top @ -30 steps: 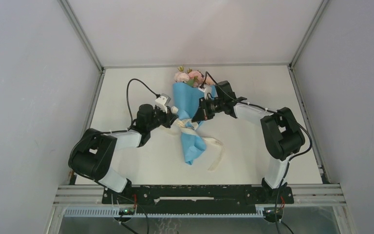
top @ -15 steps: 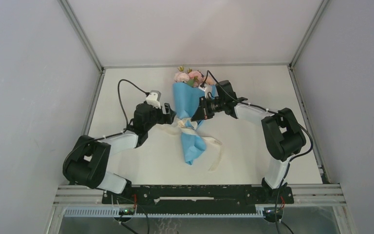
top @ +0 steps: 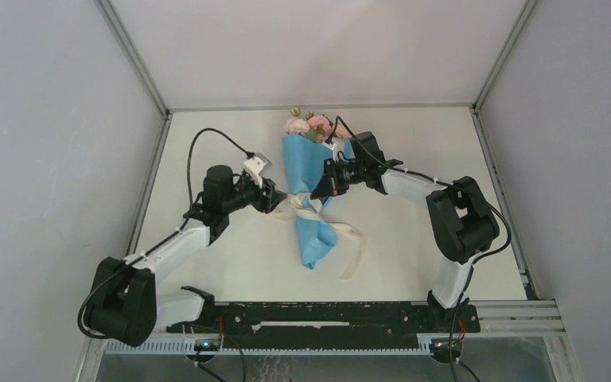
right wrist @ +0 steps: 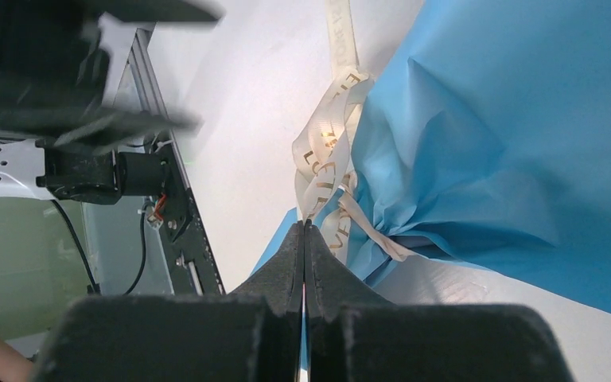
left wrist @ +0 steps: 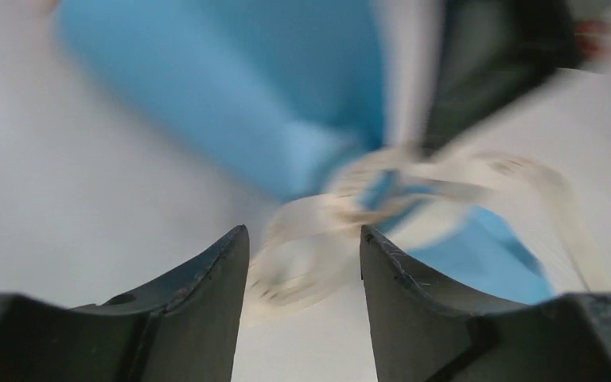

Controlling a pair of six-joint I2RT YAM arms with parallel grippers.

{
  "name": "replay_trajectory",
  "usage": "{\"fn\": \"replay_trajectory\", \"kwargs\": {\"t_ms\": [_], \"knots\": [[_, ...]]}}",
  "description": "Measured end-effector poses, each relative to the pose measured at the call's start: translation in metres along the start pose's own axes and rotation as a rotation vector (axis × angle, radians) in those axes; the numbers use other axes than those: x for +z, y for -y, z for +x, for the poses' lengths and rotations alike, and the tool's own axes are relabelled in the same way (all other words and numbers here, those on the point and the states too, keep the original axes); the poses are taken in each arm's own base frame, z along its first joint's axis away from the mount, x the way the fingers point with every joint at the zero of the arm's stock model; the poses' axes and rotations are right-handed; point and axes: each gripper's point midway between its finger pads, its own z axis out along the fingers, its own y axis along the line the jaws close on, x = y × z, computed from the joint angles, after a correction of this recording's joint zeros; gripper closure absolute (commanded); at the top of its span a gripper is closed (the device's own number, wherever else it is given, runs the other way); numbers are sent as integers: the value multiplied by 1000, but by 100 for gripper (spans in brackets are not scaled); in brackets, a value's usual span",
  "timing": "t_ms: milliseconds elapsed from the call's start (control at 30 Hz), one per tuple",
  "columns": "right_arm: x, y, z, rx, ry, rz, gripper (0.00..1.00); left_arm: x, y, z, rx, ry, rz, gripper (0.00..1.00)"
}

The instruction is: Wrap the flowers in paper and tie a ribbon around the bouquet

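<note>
The bouquet (top: 306, 187) lies mid-table, a blue paper (right wrist: 509, 143) cone whose narrow end points toward me. Pink flowers (top: 306, 125) show at its far, wide end. The cream ribbon (top: 301, 205) is knotted around the cone's waist, and a loose tail (top: 356, 255) trails to the near right. My right gripper (right wrist: 303, 224) is shut on a ribbon loop (right wrist: 326, 151) at the cone's right side. My left gripper (left wrist: 302, 232) is open just left of the waist. A blurred ribbon loop (left wrist: 310, 255) lies ahead of its fingertips, with the right arm's black gripper beyond.
Metal frame rails (top: 147, 187) run along the white table's left and right edges, with grey walls beyond. A black rail (top: 318, 314) crosses the near edge by the arm bases. A black cable (top: 207, 139) arcs over the left wrist.
My left gripper opened, let go of the ribbon and drew back slightly left, its arm stretching out. The right gripper and bouquet stayed put.
</note>
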Motion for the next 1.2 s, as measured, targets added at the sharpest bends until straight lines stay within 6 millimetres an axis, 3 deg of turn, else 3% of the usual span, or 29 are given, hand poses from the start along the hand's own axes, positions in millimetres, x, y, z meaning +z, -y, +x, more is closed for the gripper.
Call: {"fn": "replay_trajectory", "kwargs": {"t_ms": [67, 133, 300, 433, 633, 767, 867, 967, 1100, 1200], "knots": [[0, 0, 0, 0, 0, 0, 100, -8, 44, -13, 166, 59, 233, 43], [0, 0, -1, -1, 2, -1, 100, -10, 71, -14, 289, 89, 391, 43], [0, 0, 0, 4, 2, -1, 100, 2, 99, 30, 489, 34, 596, 42], [0, -1, -1, 7, 2, -1, 100, 15, 105, 44, 626, 40, 629, 42], [0, -1, -1, 8, 3, -2, 100, 27, 100, 49, 759, 60, 614, 70], [-1, 0, -1, 9, 5, -1, 100, 28, 96, 53, 831, 59, 617, 84], [-1, 0, -2, 9, 5, -2, 100, 28, 94, 57, 863, 50, 619, 87], [-1, -1, -2, 10, 5, -5, 100, 29, 91, 59, 890, 42, 610, 99], [-1, -1, -1, 11, 3, -8, 100, 32, 85, 60, 917, 33, 587, 100], [-1, -2, -1, 12, 1, -11, 100, 38, 80, 49, 860, 43, 519, 100]]}}
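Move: The ribbon strand in the right hand's shut fingers lies about 8 cm to the left hand's right, 5 cm back and 5 cm lower. The gathered paper waist sits roughly 9 cm right, 5 cm back and 9 cm below; the flowers are some 20 cm ahead, 10 cm right and 9 cm below. From the right hand, the strand to be pinched is about 2 cm left, straight level with its fingertips. Left hand swings about 8 cm right, back and down, turning clockwise, and pinches ribbon the right still holds. ##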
